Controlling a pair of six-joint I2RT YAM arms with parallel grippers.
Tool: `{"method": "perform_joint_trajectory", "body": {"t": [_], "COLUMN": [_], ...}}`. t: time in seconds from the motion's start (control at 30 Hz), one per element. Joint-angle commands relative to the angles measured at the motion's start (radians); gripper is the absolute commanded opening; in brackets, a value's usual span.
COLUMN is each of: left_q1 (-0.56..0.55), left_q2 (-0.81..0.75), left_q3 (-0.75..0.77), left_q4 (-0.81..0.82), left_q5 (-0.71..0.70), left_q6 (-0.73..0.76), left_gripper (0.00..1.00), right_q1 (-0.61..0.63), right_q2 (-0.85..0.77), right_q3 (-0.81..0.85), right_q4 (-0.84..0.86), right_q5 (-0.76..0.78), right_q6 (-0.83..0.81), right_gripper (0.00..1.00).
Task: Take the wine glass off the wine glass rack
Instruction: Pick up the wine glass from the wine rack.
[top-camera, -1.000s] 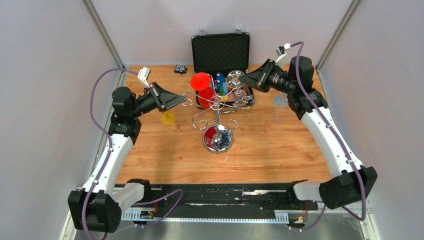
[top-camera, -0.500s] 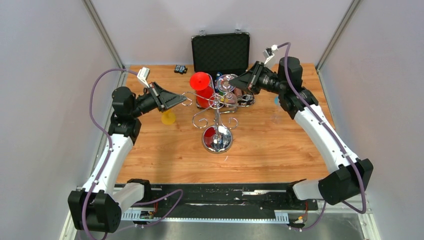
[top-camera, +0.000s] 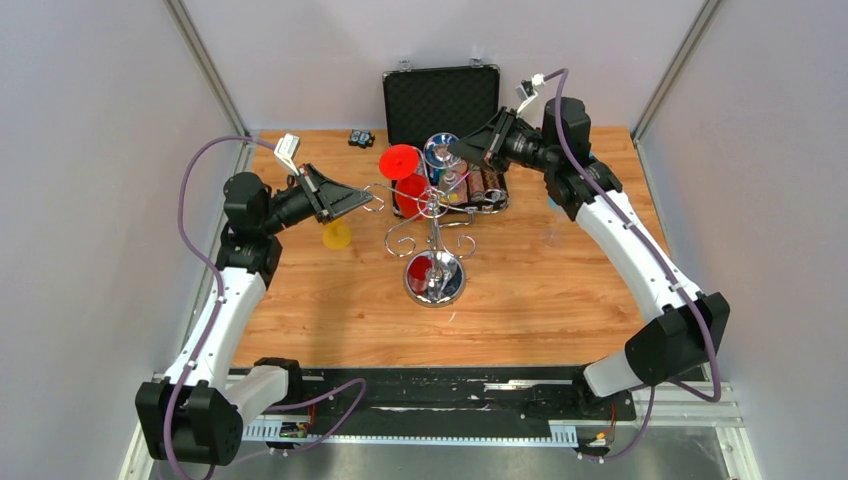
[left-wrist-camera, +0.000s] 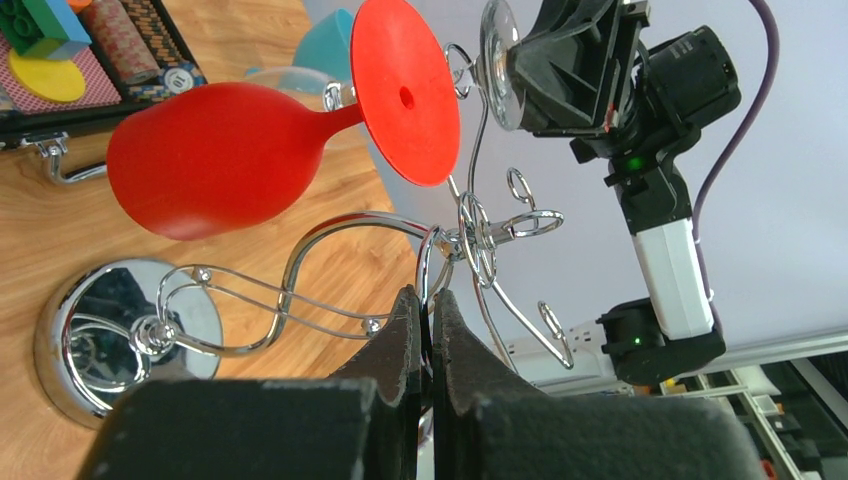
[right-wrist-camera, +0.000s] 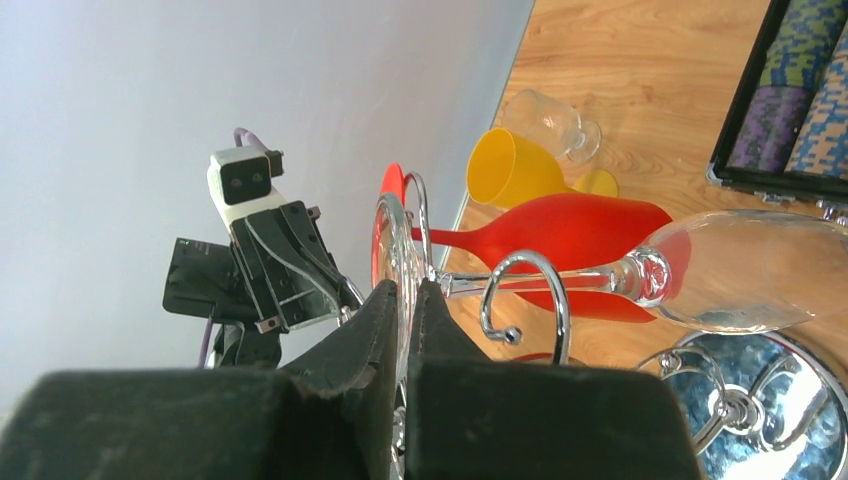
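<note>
The wine glass rack (top-camera: 434, 277) stands mid-table, a chrome stand with a mirrored base (left-wrist-camera: 110, 330) and curled wire arms. My left gripper (top-camera: 368, 203) (left-wrist-camera: 428, 300) is shut on one wire arm at the rack's left. My right gripper (top-camera: 457, 150) (right-wrist-camera: 403, 292) is shut on the round foot of a clear wine glass (top-camera: 438, 148) (right-wrist-camera: 740, 270), which hangs upside down at the rack's top right. Its stem runs across a curled hook (right-wrist-camera: 520, 290). A red wine glass (top-camera: 400, 178) (left-wrist-camera: 220, 155) (right-wrist-camera: 560, 235) hangs upside down beside it.
An open black chip case (top-camera: 440, 100) with coloured chips sits behind the rack. A yellow cup (top-camera: 337, 235) (right-wrist-camera: 520, 165) and a small clear glass (right-wrist-camera: 550, 120) lie at the left. A teal cup (left-wrist-camera: 325, 45) stands at the right, and a small black object (top-camera: 360, 138) rests near the back wall.
My right gripper has swung left and back, carrying the clear wine glass by its foot along the rack's top. The left arm and the rack have stayed put.
</note>
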Motion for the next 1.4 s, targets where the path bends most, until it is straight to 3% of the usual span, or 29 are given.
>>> {"method": "perform_joint_trajectory", "body": {"t": [0.0,0.67,1.0,1.37], "left_q1": [-0.005,-0.004,-0.004,-0.004], "left_q2": [0.008,0.050,0.068,0.045], "left_q3": [0.018,0.055,0.069,0.101], "left_q4": [-0.053,-0.080,-0.087,-0.136], "left_q5": [0.057,0.077,0.077,0.070], "left_q6": [0.112,0.149,0.160,0.194], "left_gripper": [0.00,0.01,0.21,0.56], "right_q1": [0.000,-0.094,-0.146,-0.173], "right_q2": [0.019,0.020,-0.051,-0.164], "right_q3": [0.093,0.119,0.051,-0.037], "right_q4": [0.097,0.103,0.103,0.105], "right_q5": [0.026,0.071,0.072,0.057], "right_q6": [0.021,0.017,-0.031,-0.088], "right_gripper": [0.00,0.00,0.00,0.00]}}
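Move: The right hand already grips the rim of the clear glass's foot. The glass's middle lies about 2 cm left and 9 cm below it, and a curled rack hook is about 1 cm to its right, 3 cm lower. The rack's top centre is roughly 8 cm back, 4 cm left and 4 cm below. The red glass's middle is some 10 cm left, 1 cm back and 8 cm below. From the left hand, still shut on another rack curl, the clear glass's middle is about 8 cm ahead, 13 cm right and 6 cm below. Keeping its pinch on the foot rim, the right hand carries the clear glass forward about 5 cm, then swings it right some 7 cm around the hook, easing back and slightly up at the end while turning clockwise some 15 degrees. Late on, the left fingers open about halfway, letting go of the rack curl, and the hand sinks about 1 cm. ##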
